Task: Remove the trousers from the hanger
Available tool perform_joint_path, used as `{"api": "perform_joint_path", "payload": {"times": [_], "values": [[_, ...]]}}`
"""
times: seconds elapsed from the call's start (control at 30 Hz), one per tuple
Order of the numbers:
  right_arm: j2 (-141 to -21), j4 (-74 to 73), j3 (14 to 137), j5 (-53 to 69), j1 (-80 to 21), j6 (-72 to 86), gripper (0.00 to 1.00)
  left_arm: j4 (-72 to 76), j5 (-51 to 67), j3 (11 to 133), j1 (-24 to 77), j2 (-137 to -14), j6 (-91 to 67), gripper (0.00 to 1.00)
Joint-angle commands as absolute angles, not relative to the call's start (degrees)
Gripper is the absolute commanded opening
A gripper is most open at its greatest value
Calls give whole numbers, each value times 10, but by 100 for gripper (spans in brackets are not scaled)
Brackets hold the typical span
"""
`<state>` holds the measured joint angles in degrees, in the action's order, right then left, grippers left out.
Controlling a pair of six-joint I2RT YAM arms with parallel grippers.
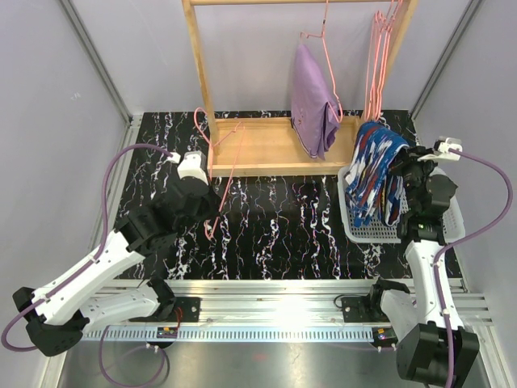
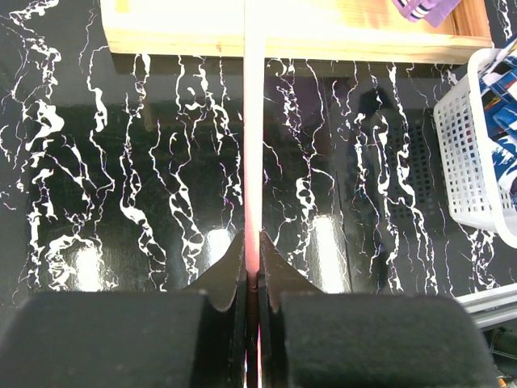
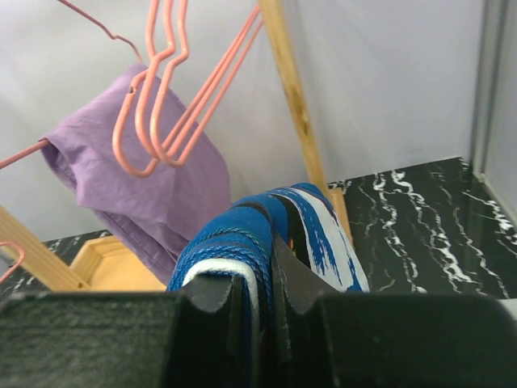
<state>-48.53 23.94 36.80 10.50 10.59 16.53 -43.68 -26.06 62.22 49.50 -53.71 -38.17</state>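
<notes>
My right gripper (image 1: 401, 173) is shut on the dark blue trousers (image 1: 374, 174) with white and red streaks and holds them bunched above the white basket (image 1: 355, 230). In the right wrist view the cloth (image 3: 266, 222) is pinched between the fingers of the gripper (image 3: 262, 283). My left gripper (image 1: 208, 196) is shut on a bare pink hanger (image 1: 220, 174) low over the table. In the left wrist view its wire (image 2: 254, 121) runs straight out of the gripper (image 2: 253, 279). The lilac trousers (image 1: 313, 109) hang on another pink hanger (image 1: 327, 56) on the wooden rack; they also show in the right wrist view (image 3: 161, 194).
The wooden rack (image 1: 266, 145) stands at the back, its base tray (image 2: 283, 32) just beyond the left gripper. Several empty pink hangers (image 1: 380, 65) hang at its right end, by the post (image 3: 295, 105). The basket (image 2: 477, 162) sits at the right on the black marbled table.
</notes>
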Motion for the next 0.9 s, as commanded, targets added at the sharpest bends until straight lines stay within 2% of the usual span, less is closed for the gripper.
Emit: {"api": "perform_joint_path", "payload": {"times": [0.0,0.43,0.7,0.87], "values": [[-480,381,380,143,109,217,0,-397,-253,628,493,-540,-374,0],[-443,446,286,91,109,239,0,-391,-245,626,493,-536,-371,0],[-374,417,221,7,110,233,0,-390,-241,627,493,-533,-367,0],[-357,378,194,3,110,216,2,-389,-236,626,493,-532,-364,0]]}}
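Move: The white basket that the blue trousers are being brought to lies under the right hand, its middle some 27 cm below, 8 cm to the right and hardly 1 cm ahead. The purple trousers hang about 20 cm ahead, 21 cm to the left and roughly level; the bunch of empty pink hangers is about 19 cm ahead, 6 cm left and 17 cm up. From the left hand, the basket is some 14 cm ahead, 53 cm right and 19 cm down. The blue trousers, still pinched by their top and draped from the right gripper, are lowered towards the basket: after edging about 1 cm left, the hand sinks some 4 cm, then also draws back by about as much towards the robot while easing a little right. The fingers tip up slightly and keep their hold. ##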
